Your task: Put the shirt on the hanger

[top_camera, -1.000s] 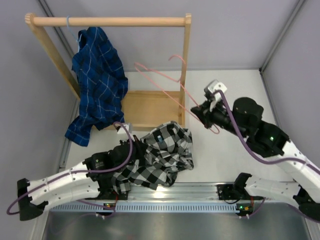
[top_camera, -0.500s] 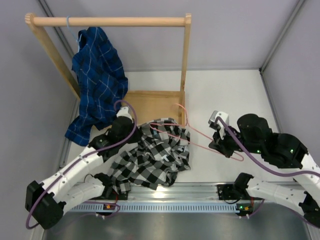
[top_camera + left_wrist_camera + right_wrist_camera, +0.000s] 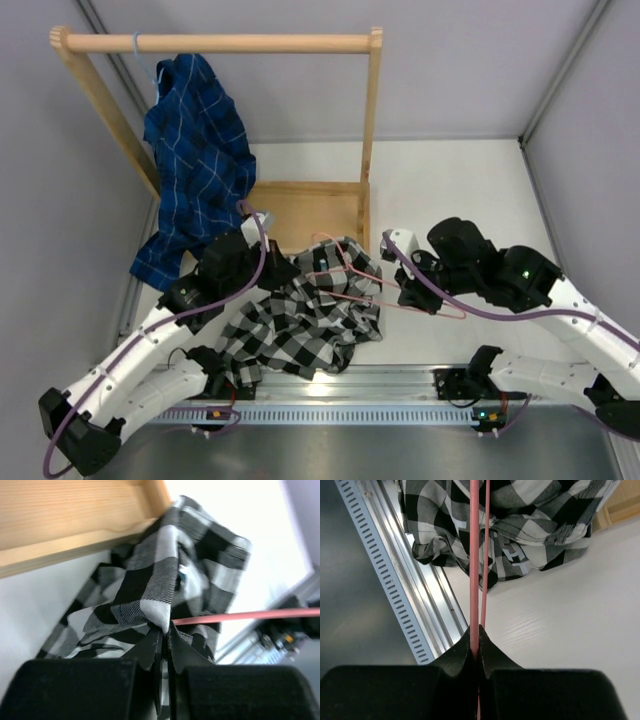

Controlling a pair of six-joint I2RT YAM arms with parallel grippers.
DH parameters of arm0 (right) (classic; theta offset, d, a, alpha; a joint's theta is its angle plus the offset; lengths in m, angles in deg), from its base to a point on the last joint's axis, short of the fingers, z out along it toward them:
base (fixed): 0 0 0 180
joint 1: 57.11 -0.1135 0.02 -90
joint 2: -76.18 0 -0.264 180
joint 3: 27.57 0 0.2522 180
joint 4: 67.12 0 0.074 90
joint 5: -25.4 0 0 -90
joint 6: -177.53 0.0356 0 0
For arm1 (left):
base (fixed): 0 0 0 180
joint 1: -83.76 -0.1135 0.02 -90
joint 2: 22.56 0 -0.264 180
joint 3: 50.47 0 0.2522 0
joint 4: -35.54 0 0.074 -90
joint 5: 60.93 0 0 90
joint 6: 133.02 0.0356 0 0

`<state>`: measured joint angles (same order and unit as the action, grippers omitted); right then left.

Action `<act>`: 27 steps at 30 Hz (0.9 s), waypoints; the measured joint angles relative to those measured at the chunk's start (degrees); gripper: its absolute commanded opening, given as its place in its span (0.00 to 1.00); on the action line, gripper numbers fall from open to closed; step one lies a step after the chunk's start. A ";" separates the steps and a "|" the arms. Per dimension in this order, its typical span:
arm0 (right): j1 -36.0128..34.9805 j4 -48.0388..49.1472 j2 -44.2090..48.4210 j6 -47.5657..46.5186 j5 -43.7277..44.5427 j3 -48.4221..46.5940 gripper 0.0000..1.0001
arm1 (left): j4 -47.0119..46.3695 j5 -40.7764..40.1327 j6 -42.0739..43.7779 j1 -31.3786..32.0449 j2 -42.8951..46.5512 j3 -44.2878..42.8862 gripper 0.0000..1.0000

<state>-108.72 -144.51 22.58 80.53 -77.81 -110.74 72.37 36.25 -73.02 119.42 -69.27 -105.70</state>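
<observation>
The black-and-white checked shirt (image 3: 305, 325) lies crumpled on the white table in front of the rack base. My left gripper (image 3: 277, 276) is shut on a fold at the shirt's upper left edge, and the left wrist view shows the cloth (image 3: 160, 580) pinched at the fingertips (image 3: 165, 630). The thin pink hanger (image 3: 360, 280) lies tilted across the top of the shirt, hook end toward the rack. My right gripper (image 3: 412, 296) is shut on its wire at the right end. In the right wrist view the hanger (image 3: 474, 555) runs from the gripper (image 3: 479, 631) out over the shirt (image 3: 535, 520).
A wooden clothes rack (image 3: 220, 43) stands at the back, with its flat base (image 3: 300, 212) just behind the shirt. A dark blue grid shirt (image 3: 195, 150) hangs from its rod. A slotted metal rail (image 3: 330, 400) runs along the near table edge.
The right arm has carried the hanger down from beside the rack post and left, onto the shirt. The left arm has risen a little and turned, keeping hold of its shirt fold.
</observation>
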 measured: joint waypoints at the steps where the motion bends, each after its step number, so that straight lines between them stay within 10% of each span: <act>1: -0.02 0.63 -0.50 -0.31 -0.68 0.24 0.00 | -0.17 2.12 0.28 0.00 0.92 0.00 0.00; 27: 0.04 24.79 0.90 -10.29 -24.02 10.03 0.00 | 20.46 21.53 20.06 0.00 -1.55 -30.16 0.00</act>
<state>-108.68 -119.73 23.47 70.23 -101.83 -100.71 92.83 57.78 -52.96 119.42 -70.83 -135.86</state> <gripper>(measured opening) 0.003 0.046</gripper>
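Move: The left hand already pinches the checked shirt by its collar; the hanger's left end lies only about 2 cm to its right and 2 cm below. The hanger neck is some 10 cm to its right and level ahead-wise, the rack's front rail about 10 cm ahead and 18 cm down, the shirt's heap about 5 cm back and 17 cm down. From the right hand, which holds the hanger, the collar lies about 20 cm left, 8 cm ahead and 4 cm lower. Upward, and about 6 cm back, the left hand lifts the pinched collar some 15 cm, its fingers levelling out and swinging clockwise by roughly 25 degrees towards the hanger. Meanwhile the right hand keeps its grip on the hanger and feeds it left towards the collar by about 7 cm, turning counter-clockwise and tipping its fingers up, and easing slightly back and up at the end. ##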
